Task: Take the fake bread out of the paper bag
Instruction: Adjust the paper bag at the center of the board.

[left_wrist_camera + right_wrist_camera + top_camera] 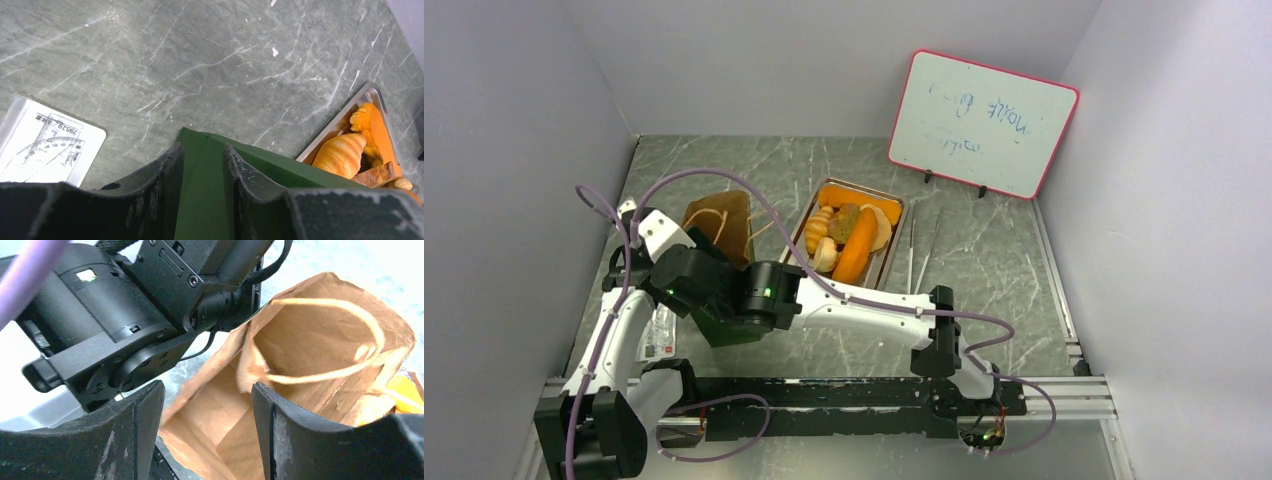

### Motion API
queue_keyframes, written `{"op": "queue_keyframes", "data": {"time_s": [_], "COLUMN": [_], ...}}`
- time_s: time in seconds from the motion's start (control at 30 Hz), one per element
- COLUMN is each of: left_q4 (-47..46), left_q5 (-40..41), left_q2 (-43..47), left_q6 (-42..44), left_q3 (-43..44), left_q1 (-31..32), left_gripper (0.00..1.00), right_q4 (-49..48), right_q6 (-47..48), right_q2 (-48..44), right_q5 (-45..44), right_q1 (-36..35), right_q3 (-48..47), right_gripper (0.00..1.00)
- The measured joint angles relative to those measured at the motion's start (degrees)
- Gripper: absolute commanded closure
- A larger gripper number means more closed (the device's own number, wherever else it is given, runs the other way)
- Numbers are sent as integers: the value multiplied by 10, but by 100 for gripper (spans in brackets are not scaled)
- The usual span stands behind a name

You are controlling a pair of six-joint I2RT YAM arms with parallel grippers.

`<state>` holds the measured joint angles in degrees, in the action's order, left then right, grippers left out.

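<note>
The paper bag [719, 222] stands upright on the marble table, its brown mouth facing up and its dark green outside [280, 167] towards me. My left gripper [202, 150] is shut on a green folded edge of the bag, which fills the gap between its fingers. My right gripper [207, 387] is open just in front of the bag's mouth [310, 340], nothing between its fingers. The brown inside that I can see holds no bread. Several pieces of fake bread [856, 245] lie in the metal tray [896, 235]; a croissant [341, 154] is among them.
Both wrists crowd together at the bag's left side. The bag's twisted handle [325, 302] arches across its mouth. A white printed card [659, 335] lies left of the bag. Thin metal tongs [914, 255] lie right of the tray. A pink-framed whiteboard [982, 122] leans at the back right.
</note>
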<state>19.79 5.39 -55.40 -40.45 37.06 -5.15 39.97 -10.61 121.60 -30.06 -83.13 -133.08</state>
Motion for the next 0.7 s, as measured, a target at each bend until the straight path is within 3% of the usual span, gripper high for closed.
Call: {"op": "queue_keyframes", "data": {"time_s": [0.37, 0.7], "left_q4": [0, 7], "left_q5": [9, 17], "left_q2": [1, 9], "left_q6": [-5, -6], "left_q3": [-2, -6], "left_q1": [0, 0], "left_gripper": [71, 71], "right_q4": [-12, -146], "right_q6": [19, 69], "right_q2": [-10, -183], "right_q5": [-30, -102], "right_q1": [-23, -64], "right_q3": [-2, 185], "right_gripper": [35, 39]}}
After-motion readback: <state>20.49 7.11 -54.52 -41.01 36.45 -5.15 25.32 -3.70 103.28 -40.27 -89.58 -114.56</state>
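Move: The paper bag stands upright with its middle about 3 cm ahead of my right hand, 5 cm to its right and 15 cm below. The tray of bread is some 27 cm to that hand's right and 13 cm ahead, while the ruler pack lies roughly 10 cm left and 2 cm back, both about 28 cm down. From my left hand, beside the bag, its middle is about 9 cm back and 11 cm right, roughly level. I bring my already open right hand away from the bag's mouth, easing back and up at first, then rising faster while swinging right, about 8 cm up, 5 cm right and 3 cm back in all. My fingers stay wide open and tip upward some 10 degrees, with a slight roll. My left hand stays against the bag's left side. ##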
